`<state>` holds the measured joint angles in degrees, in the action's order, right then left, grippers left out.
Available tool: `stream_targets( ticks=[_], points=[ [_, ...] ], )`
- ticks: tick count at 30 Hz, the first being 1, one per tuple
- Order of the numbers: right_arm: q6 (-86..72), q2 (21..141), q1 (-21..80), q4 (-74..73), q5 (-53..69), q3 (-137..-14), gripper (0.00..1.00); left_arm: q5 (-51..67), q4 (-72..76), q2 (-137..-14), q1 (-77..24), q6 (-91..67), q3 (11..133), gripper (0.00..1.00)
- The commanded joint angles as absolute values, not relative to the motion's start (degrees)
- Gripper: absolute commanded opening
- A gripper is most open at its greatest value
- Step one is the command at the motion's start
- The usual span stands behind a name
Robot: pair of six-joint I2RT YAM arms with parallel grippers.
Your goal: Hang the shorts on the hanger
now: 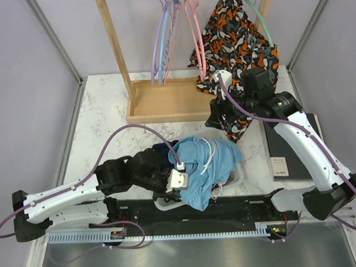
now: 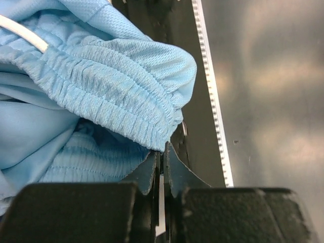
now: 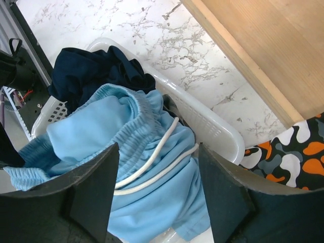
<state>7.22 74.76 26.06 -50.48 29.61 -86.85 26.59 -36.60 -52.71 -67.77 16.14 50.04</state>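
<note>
The light blue shorts [image 1: 209,162] lie heaped on a white basket at the table's near edge. My left gripper [image 1: 178,184] is at the heap's left side. In the left wrist view its jaws [image 2: 162,152] are pressed together on the edge of the shorts' elastic waistband [image 2: 116,86]. My right gripper [image 1: 221,117] hangs above and behind the heap. Its fingers stand wide apart [image 3: 158,149], with the shorts [image 3: 91,131] and their white drawstring [image 3: 152,157] showing below, untouched. The pink hanger [image 1: 196,38] hangs on the rack at the back.
A wooden rack [image 1: 165,101] at the back carries lilac and blue hangers [image 1: 162,39] and a mint-green hanger [image 1: 261,17] with an orange-black-white garment [image 1: 239,42]. Dark navy clothing [image 3: 91,71] lies in the white basket [image 3: 217,126]. A black flat box [image 1: 285,149] lies at the right.
</note>
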Motion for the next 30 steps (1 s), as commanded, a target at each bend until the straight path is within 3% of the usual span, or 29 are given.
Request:
stream_targets(
  ticks=[1,10,30],
  points=[
    [9.3,79.0,29.3,-48.4,28.6,-89.4,0.69,29.9,-42.0,-52.6,-68.4,26.2,47.4,0.02],
    [15.5,90.9,39.1,-51.8,13.4,-98.3,0.70,28.0,-42.1,-51.9,-70.0,28.7,44.6,0.02],
    [25.5,97.5,44.9,-65.2,12.3,-104.8,0.70,26.1,-41.9,-49.7,-69.9,28.9,42.6,0.02]
  ],
)
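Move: The far stretch of the shorts' waistband lies about 8 cm left, 2 cm back and 15 cm below the right hand. The white drawcord is some 6 cm back and 1 cm left of that hand, the navy garment about 15 cm left and 10 cm back. From the left hand, which already pinches the waistband's near corner, the far stretch is roughly 15 cm ahead and 3 cm right, slightly lower; the basket's near rim sits about 7 cm below. Sweep the open right gripper left and down over the blue shorts, about 7 cm across and 8 cm down, swinging slightly forward and back again on the way, and tip its fingers steeper while turning counter-clockwise, so it closes on the far waistband. Meanwhile keep the left pinch on the near corner, lowering it about 5 cm towards the basket's near rim and 3 cm left, then hold nearly still. ##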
